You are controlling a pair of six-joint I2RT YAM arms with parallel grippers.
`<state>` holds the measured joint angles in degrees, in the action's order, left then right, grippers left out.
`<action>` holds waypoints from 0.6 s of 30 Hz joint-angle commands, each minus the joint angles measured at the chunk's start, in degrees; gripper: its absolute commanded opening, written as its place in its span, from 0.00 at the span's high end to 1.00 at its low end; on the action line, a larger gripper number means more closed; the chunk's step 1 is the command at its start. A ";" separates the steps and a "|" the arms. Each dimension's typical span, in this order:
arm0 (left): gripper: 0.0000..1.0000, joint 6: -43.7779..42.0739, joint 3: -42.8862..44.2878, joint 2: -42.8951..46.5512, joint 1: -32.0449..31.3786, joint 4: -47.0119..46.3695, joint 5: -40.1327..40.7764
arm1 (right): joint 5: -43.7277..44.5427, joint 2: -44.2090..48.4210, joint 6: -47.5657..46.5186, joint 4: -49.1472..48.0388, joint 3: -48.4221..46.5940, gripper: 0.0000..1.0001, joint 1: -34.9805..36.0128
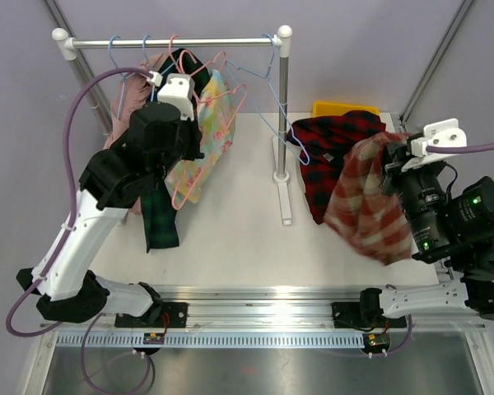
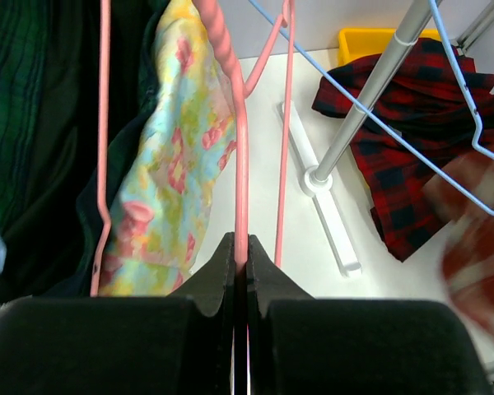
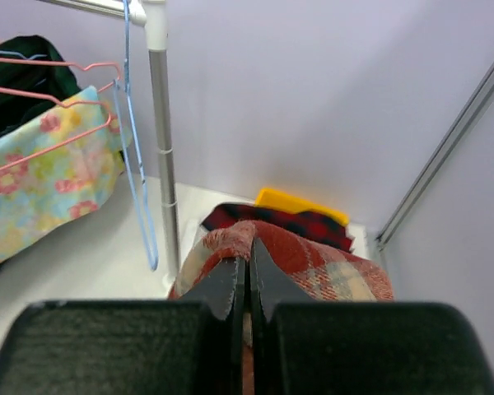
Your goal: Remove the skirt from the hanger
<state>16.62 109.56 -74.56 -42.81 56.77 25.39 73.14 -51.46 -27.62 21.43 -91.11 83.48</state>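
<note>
The skirt [image 1: 364,206], red and cream plaid, hangs in the air over the right side of the table, free of any hanger. My right gripper [image 3: 248,267] is shut on a fold at its top edge [image 3: 313,255]. At the rack, my left gripper [image 2: 240,247] is shut on the wire of a pink hanger [image 2: 240,156]. That pink hanger [image 1: 230,103] hangs from the rail beside a floral garment [image 1: 204,148].
The rail [image 1: 173,41] also carries a dark green plaid garment [image 1: 159,218], a pinkish garment at far left, and an empty blue hanger [image 1: 267,86]. The rack post [image 1: 282,107] stands mid-table. A dark red plaid garment [image 1: 329,148] lies by a yellow box [image 1: 337,107].
</note>
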 commanded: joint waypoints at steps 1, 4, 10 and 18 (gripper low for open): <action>1.00 -1.42 4.08 -3.03 -0.17 -3.78 1.07 | -5.82 -3.29 -19.65 -3.85 -4.68 1.00 -0.43; 1.00 -2.56 4.96 -4.27 -0.17 -4.39 1.33 | -5.73 -5.92 -21.87 -0.18 -6.18 1.00 -2.43; 1.00 -3.97 4.09 -5.33 -0.17 -3.78 3.70 | -23.47 -25.86 2.81 41.95 -13.52 1.00 -28.07; 1.00 -4.93 -0.58 -2.43 -0.17 -4.04 3.97 | -33.51 -20.78 10.14 12.01 -8.90 1.00 -63.16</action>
<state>13.23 108.71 -78.81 -42.85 54.85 27.68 42.33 -80.86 -21.34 47.00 -95.33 25.78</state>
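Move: The right hand holds the red-and-cream skirt; the red-black skirt it goes to lies about 33 cm ahead, 9 cm to its right and 50 cm below, over the yellow tray, whose middle is some 38 cm ahead, 11 cm right. The empty blue hanger is 23 cm ahead, 13 cm left, 8 cm lower. For the left hand, the rod spot for the pink hanger is about 17 cm ahead, 5 cm left, 9 cm up; the floral skirt hangs 12 cm straight ahead, 12 cm lower. Swiftly forward and down goes the right hand after a slight lift, some 18 cm each way, veering right at the end, carrying the red-and-cream skirt towards the red-black one; its wrist rolls left side down, tips down and turns clockwise, fingers still shut. The left hand keeps its grip on the pink hanger, easing about 2 cm forward and 2 cm down towards the rod. ##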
